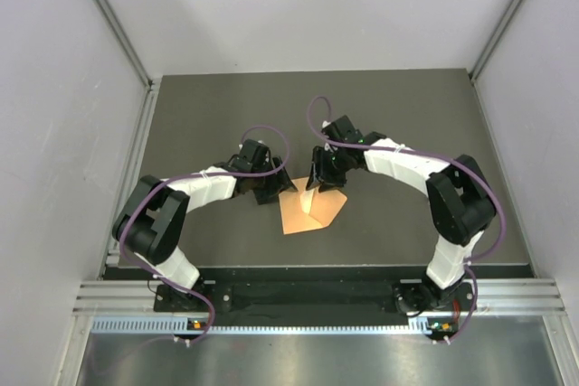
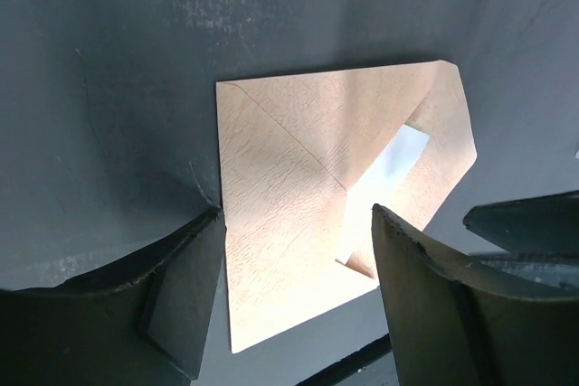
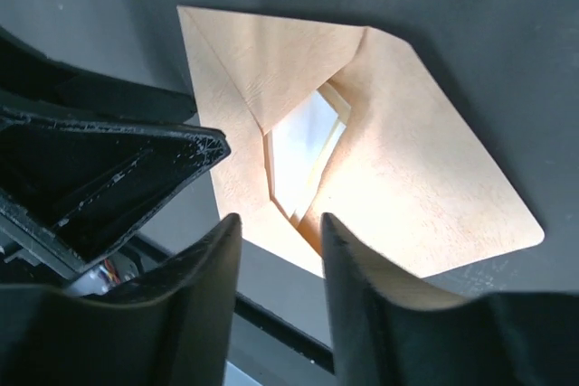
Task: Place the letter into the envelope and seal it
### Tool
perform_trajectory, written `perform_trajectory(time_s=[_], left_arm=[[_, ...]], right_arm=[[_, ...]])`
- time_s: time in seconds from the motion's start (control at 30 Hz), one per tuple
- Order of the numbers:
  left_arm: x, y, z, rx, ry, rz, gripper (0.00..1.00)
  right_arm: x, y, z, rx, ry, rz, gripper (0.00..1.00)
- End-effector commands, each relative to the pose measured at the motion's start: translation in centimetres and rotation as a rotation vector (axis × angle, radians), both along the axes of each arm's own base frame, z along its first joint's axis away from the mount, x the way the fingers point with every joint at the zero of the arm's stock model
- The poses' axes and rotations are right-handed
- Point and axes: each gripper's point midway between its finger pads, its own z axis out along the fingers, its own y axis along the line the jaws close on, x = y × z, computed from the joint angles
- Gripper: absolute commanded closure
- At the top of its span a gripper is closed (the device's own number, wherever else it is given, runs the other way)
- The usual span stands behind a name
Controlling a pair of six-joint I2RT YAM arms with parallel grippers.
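The orange envelope [image 1: 312, 208] lies on the dark mat between my two grippers. Its pointed flap is partly folded over the body and stands a little raised. The pale letter [image 3: 303, 146] is inside and shows only through the gap under the flap, also in the left wrist view [image 2: 395, 162]. My left gripper [image 1: 271, 189] is open and empty, low over the envelope's left edge [image 2: 289, 223]; its fingers [image 2: 181, 305] straddle the far corner. My right gripper [image 1: 324, 178] is closing, still empty, over the envelope's far edge, tips [image 3: 280, 250] just off the paper [image 3: 425, 187].
Grey enclosure walls [image 1: 72, 133] stand left, right and behind the dark mat [image 1: 407, 115]. A metal rail [image 1: 308, 300] runs along the near edge by the arm bases. The left gripper's body [image 3: 109, 169] sits close beside the right fingers.
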Motion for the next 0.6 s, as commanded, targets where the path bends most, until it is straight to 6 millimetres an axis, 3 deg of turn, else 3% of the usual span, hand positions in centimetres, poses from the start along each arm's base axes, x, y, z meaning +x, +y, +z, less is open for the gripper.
perform_trajectory(time_s=[0.0,0.03,0.07,0.33,0.43,0.57], left_arm=[[0.3,0.6,0.5,0.030,-0.037,0.009,0.30],[0.4,0.6,0.5,0.031,-0.042,0.008,0.30],[0.4,0.6,0.4,0.033,-0.040,0.005,0.30],[0.6,0.3,0.5,0.027,-0.042,-0.006,0.31],[0.6,0.1,0.4,0.024,-0.037,-0.010,0.31],[0.8,-0.2,0.3,0.016,-0.033,-0.016,0.31]], right_arm=[[0.9,-0.8,0.7,-0.036,-0.040,-0.039,0.67],[1.2,-0.6,0.6,-0.030,-0.045,-0.038,0.78],[1.2,-0.3,0.0,-0.032,-0.031,-0.034,0.80],[2.1,0.4,-1.9,-0.043,0.006,-0.040,0.76],[2.4,0.9,-2.3,-0.033,0.010,-0.029,0.85],[2.8,1.6,-2.7,-0.013,0.018,-0.022,0.86]])
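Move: The exposed strip of the letter in the envelope's mouth lies about 5 cm below the right hand, roughly 1 cm left and 1 cm back. The pocket's middle is some 5 cm left and 3 cm back of the hand; the open flap's is about 4 cm right and 1 cm back, both at the letter's height. From the left hand the letter strip is some 6 cm right, 1 cm back and 3 cm below. The right hand sinks about 4 cm towards the letter's edge in the envelope mouth, its fingers closing nearly shut. ##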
